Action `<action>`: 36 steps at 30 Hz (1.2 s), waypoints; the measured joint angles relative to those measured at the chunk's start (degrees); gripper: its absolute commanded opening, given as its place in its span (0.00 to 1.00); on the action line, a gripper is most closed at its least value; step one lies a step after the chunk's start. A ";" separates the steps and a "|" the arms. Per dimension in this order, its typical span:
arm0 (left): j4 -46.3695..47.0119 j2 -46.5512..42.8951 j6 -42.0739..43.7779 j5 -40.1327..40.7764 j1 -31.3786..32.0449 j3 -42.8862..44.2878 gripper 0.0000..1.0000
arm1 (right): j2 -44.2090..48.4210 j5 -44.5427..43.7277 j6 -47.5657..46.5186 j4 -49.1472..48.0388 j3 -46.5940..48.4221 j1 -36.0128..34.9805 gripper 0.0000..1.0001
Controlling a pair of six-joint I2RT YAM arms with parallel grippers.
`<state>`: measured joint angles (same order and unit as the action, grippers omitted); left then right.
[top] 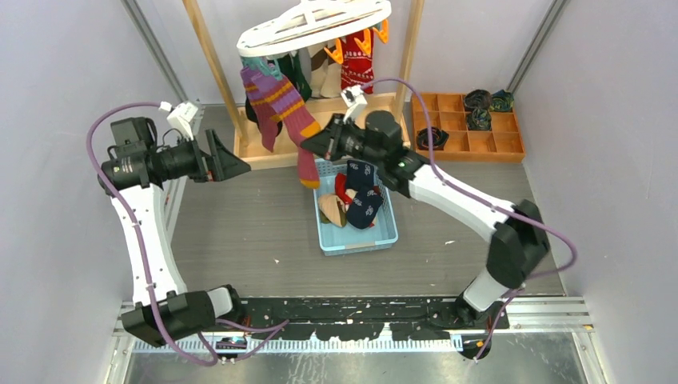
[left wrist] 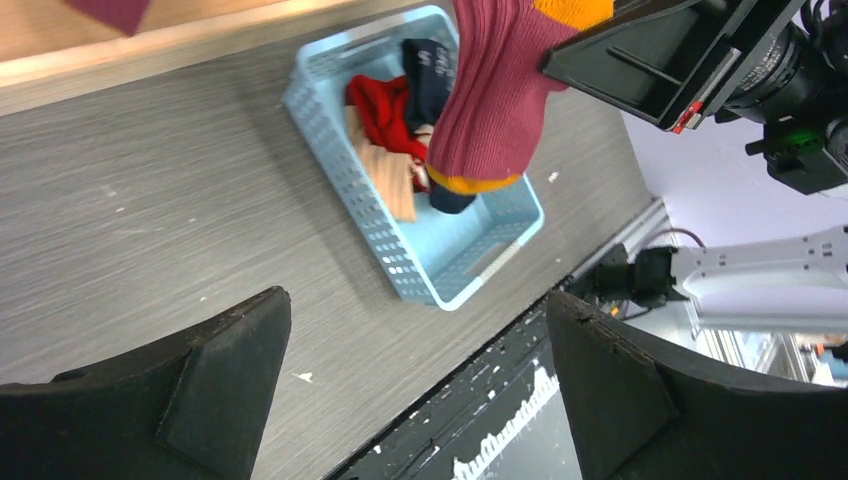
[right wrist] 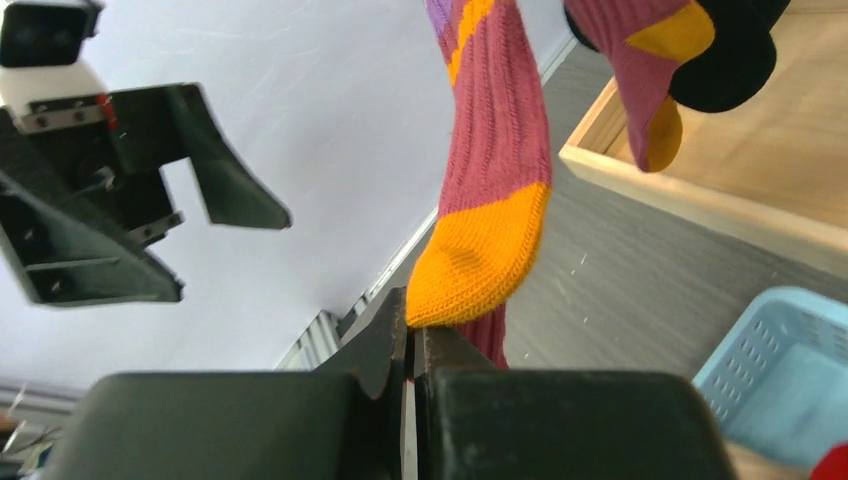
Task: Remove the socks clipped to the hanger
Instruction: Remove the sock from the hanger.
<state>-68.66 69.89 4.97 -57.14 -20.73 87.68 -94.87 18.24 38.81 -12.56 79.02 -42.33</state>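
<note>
The white oval hanger (top: pixel 312 24) hangs at the back with socks clipped under it: a red patterned one (top: pixel 357 68), a dark green one (top: pixel 300 72) and a beige one (top: pixel 326 80). A long maroon sock with purple stripes and an orange heel (top: pixel 280 100) (right wrist: pixel 500 150) (left wrist: pixel 495 110) dangles lowest. My right gripper (top: pixel 308 146) (right wrist: pixel 412 325) is shut, its tips pinching this sock at the orange heel. To the left of the sock my left gripper (top: pixel 232 164) (left wrist: pixel 415 305) stands wide open, holding nothing.
A light blue basket (top: pixel 388 236) (left wrist: pixel 330 130) (right wrist: pixel 780 360) on the table below the sock holds several loose socks. The wooden rack's base (top: pixel 264 152) and posts stand behind. At the back right a wooden compartment tray (top: pixel 472 140) holds rolled dark socks.
</note>
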 measured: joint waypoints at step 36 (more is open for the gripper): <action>31.63 -2.75 -35.98 -0.90 27.87 -5.51 0.95 | 22.08 2.34 11.34 -10.16 -17.97 -14.14 0.01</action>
<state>-37.04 67.13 -31.00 -58.04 7.14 82.17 -72.79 20.58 50.15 -22.72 61.06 -56.47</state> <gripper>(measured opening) 0.986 0.053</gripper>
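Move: The striped sock pinched by the right hand runs up to its clips. The middle of its leg lies about 14 cm ahead of the left hand, 13 to its right and 5 higher; the second striped sock hangs some 15 cm ahead and 6 to the right. From the right hand, the clips are about 15 cm ahead, 8 left and 10 higher, while the basket lies roughly 13 cm back, 15 to the right and 28 below. Keeping its shut pinch on the striped sock's orange heel, the right hand draws it back about 18 cm and up some 7, veering right and then left again, with a turn of roughly 20 degrees. The wide-open left hand sweeps about 13 cm right to the sock and rises about 6, turning clockwise and rolling, until its fingers straddle the leg without closing. ##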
